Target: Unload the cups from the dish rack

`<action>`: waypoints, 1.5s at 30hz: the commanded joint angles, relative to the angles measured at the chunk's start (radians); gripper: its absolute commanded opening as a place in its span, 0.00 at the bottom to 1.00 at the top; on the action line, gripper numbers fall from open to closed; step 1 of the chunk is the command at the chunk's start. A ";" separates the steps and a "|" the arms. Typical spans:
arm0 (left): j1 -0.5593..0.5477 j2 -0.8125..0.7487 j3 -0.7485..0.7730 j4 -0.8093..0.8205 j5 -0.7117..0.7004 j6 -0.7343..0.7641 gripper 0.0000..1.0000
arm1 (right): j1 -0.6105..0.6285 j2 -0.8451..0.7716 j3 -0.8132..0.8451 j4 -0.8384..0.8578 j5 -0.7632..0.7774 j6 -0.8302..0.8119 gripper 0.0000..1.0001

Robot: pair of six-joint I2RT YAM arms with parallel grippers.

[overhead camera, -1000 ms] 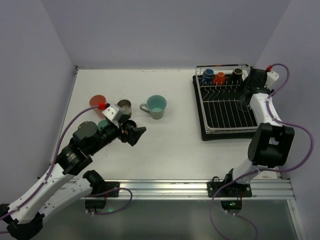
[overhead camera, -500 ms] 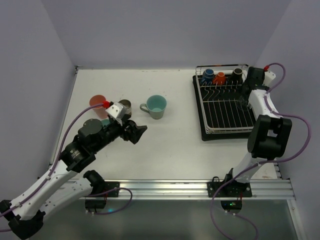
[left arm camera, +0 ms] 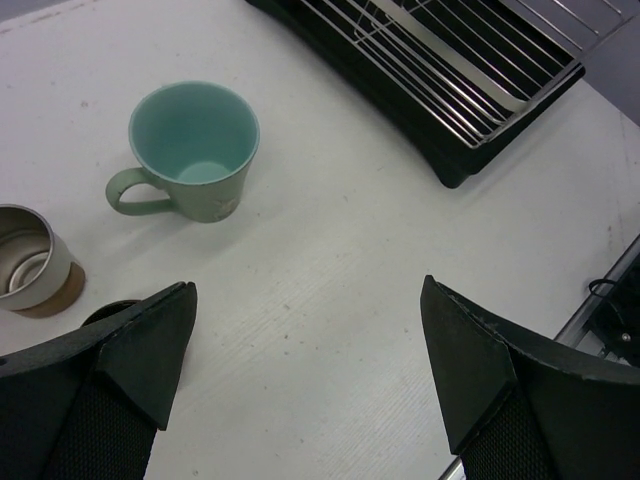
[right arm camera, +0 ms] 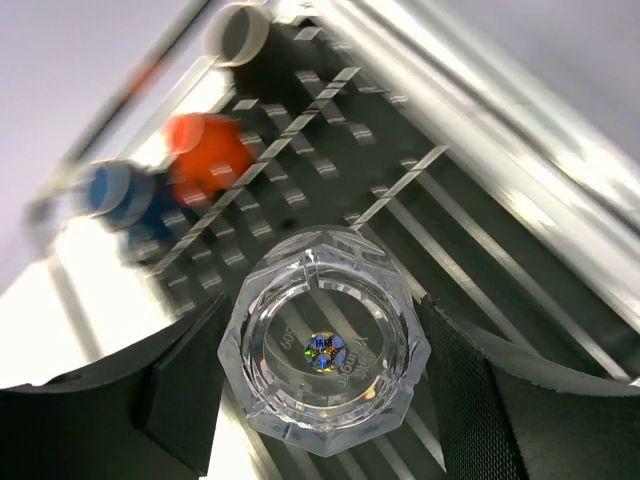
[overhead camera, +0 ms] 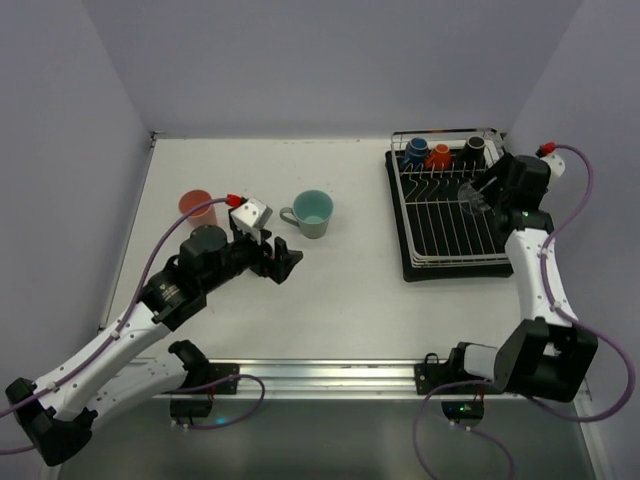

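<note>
My right gripper point(right arm camera: 320, 370) is shut on a clear glass cup point(right arm camera: 325, 350), one finger on each side, and holds it above the dish rack point(right arm camera: 520, 240). In the top view the glass point(overhead camera: 474, 197) hangs over the wire rack point(overhead camera: 445, 240) near its right side. A blue cup point(overhead camera: 416, 150), an orange cup point(overhead camera: 439, 155) and a black cup point(overhead camera: 474, 147) stand in the rack's back row. My left gripper point(left arm camera: 305, 340) is open above bare table, with nothing between its fingers. A teal mug point(left arm camera: 195, 150) stands just beyond it.
A metallic-brown cup point(left arm camera: 25, 260) stands left of the teal mug point(overhead camera: 312, 212). A salmon-pink tumbler point(overhead camera: 196, 205) is further left, beside my left arm. The rack's black tray point(overhead camera: 395, 215) fills the table's right side, close to the right wall.
My right gripper has closed on the clear glass and lifted it off the rack while that arm swung outward to the right. My left gripper moved right, closer to the teal mug.
</note>
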 commanded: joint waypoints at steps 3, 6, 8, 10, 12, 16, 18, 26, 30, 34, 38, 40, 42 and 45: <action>0.008 0.071 0.086 0.085 0.149 -0.086 0.98 | 0.011 -0.225 -0.164 0.198 -0.389 0.160 0.21; 0.007 0.125 0.077 0.222 0.252 -0.175 0.96 | 0.037 -0.339 -0.273 0.334 -0.637 0.281 0.21; 0.007 0.185 0.066 0.366 0.304 -0.250 0.93 | 0.089 -0.385 -0.333 0.428 -0.733 0.360 0.21; 0.005 0.258 0.061 0.451 0.370 -0.309 0.92 | 0.138 -0.405 -0.384 0.523 -0.837 0.406 0.22; 0.005 0.309 0.068 0.535 0.393 -0.343 0.89 | 0.224 -0.425 -0.424 0.592 -0.883 0.481 0.22; 0.001 0.435 0.091 0.665 0.459 -0.437 0.84 | 0.328 -0.417 -0.546 0.861 -0.995 0.633 0.22; -0.001 0.464 0.100 0.714 0.470 -0.461 0.82 | 0.383 -0.387 -0.568 0.919 -1.012 0.683 0.22; -0.010 0.516 0.101 0.769 0.444 -0.498 0.53 | 0.488 -0.266 -0.628 1.124 -1.037 0.774 0.22; -0.015 0.515 0.091 0.762 0.421 -0.493 0.06 | 0.526 -0.200 -0.649 1.206 -1.022 0.814 0.22; -0.015 0.457 0.106 0.618 0.338 -0.406 0.00 | 0.530 -0.184 -0.678 1.232 -0.997 0.825 0.54; -0.016 0.432 0.198 0.191 0.170 -0.274 0.00 | 0.528 -0.282 -0.677 1.059 -0.938 0.698 0.99; -0.016 0.476 0.290 -0.053 0.039 -0.194 0.00 | 0.528 -0.340 -0.651 0.837 -0.860 0.564 0.99; -0.016 0.556 0.362 -0.177 -0.053 -0.136 0.00 | 0.530 -0.428 -0.607 0.597 -0.777 0.460 0.99; -0.016 0.651 0.391 -0.304 -0.117 -0.102 0.00 | 0.528 -0.526 -0.570 0.374 -0.613 0.301 0.99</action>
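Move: Already held in the right hand's fingers above the rack, the glass cup lies roughly 52 cm to the right of the open left hand, 17 cm ahead and about 5 cm lower. That left hand is the right's goal, some 52 cm left and 17 cm back. About 20 cm below the left hand stand the teal cup, 18 cm ahead and 6 cm right, and the brown cup, 10 cm ahead and 8 cm left. Swinging the glass cup out of the rack area to meet the left hand, the right hand sweeps about 33 cm left and 15 cm back, rising slightly and turning well counter-clockwise. The left hand reaches some 14 cm right, rolling, and pinches the cup's wall at the rim; the right then opens wide and lets go, and the left carries the cup forward, down and back left. ##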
